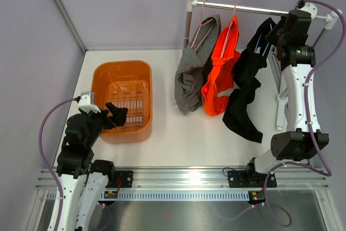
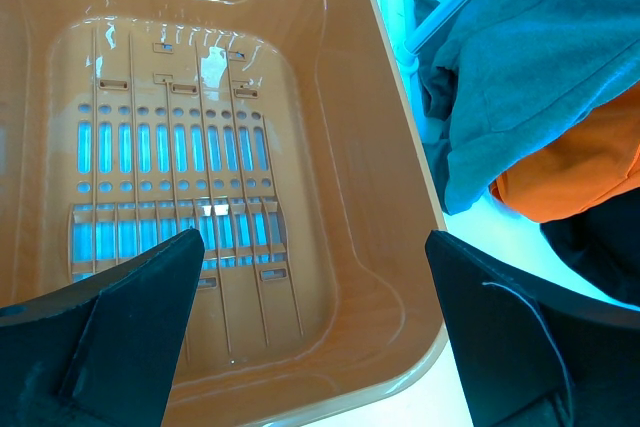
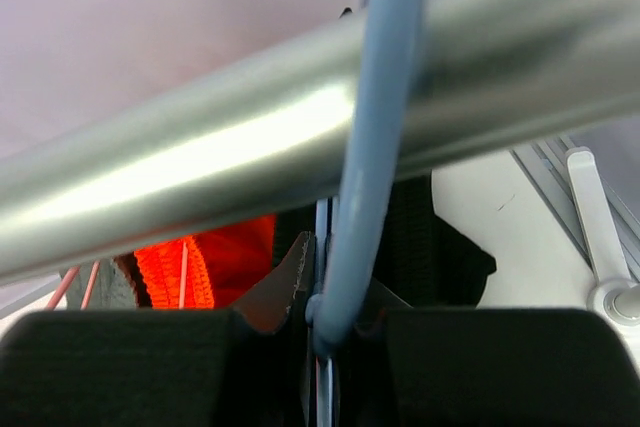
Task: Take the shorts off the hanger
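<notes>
Three shorts hang on hangers from a metal rail (image 1: 259,9): grey shorts (image 1: 190,79) on a pink hanger, orange shorts (image 1: 220,77), and black shorts (image 1: 246,93) on a blue hanger (image 3: 372,157). My right gripper (image 3: 335,339) is up at the rail, shut on the neck of the blue hanger just below its hook, with the black shorts (image 3: 420,237) beneath. In the top view the right gripper (image 1: 277,35) sits at the top of the black shorts. My left gripper (image 2: 312,247) is open and holds nothing, hovering over the orange basket (image 2: 400,247).
The orange basket (image 1: 102,79) stands at the left of the table with nothing in it. The rail (image 3: 250,157) rests on white end posts (image 1: 190,1). Grey shorts (image 2: 540,57) and orange shorts (image 2: 585,172) show right of the basket in the left wrist view.
</notes>
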Controlling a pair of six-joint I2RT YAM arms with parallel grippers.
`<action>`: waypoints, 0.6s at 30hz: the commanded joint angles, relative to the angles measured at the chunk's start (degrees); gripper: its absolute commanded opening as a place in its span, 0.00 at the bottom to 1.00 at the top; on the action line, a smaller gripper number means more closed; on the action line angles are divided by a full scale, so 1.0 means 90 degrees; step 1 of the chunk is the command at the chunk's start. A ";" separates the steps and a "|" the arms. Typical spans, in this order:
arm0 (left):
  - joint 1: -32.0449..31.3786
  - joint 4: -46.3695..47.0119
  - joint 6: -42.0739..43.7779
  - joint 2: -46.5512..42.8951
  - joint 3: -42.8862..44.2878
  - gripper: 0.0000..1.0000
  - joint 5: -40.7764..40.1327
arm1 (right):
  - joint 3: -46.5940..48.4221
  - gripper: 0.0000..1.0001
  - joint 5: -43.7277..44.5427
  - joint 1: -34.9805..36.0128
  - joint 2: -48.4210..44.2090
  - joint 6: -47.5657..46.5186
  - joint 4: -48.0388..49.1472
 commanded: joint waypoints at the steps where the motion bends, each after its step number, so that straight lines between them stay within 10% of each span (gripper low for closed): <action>1: -0.0042 0.0182 -0.0017 0.0028 0.0181 0.99 -0.0019 | 0.0445 0.00 -0.0235 -0.0018 -0.0395 0.0108 0.0045; 18: -0.0062 0.0211 0.0012 0.0048 0.0171 0.99 0.0059 | -0.0550 0.00 -0.0958 -0.0009 -0.1918 0.0148 -0.0452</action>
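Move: The black shorts hang from the blue hanger that the right fingers already pinch below its hook. Their middle is some 20 cm below that hand, 13 cm back and 4 cm left. The nearest stretch of rail is straight ahead, about 4 cm out and 3 cm up. The orange shorts are roughly 14 cm left, 10 cm back and 15 cm below. From the idle left hand, the black shorts are some 12 cm forward, 48 cm right and slightly lower, about 5 cm. The blue hanger, with the black shorts still on it, is drawn back off the rail by the right hand, slowly at first, then faster: about 8 cm back towards the base, with some 5 cm of rise. The fingers keep their pinch just below the hook and the wrist stays nearly level, its fingertips tipping up only about 5 degrees. ##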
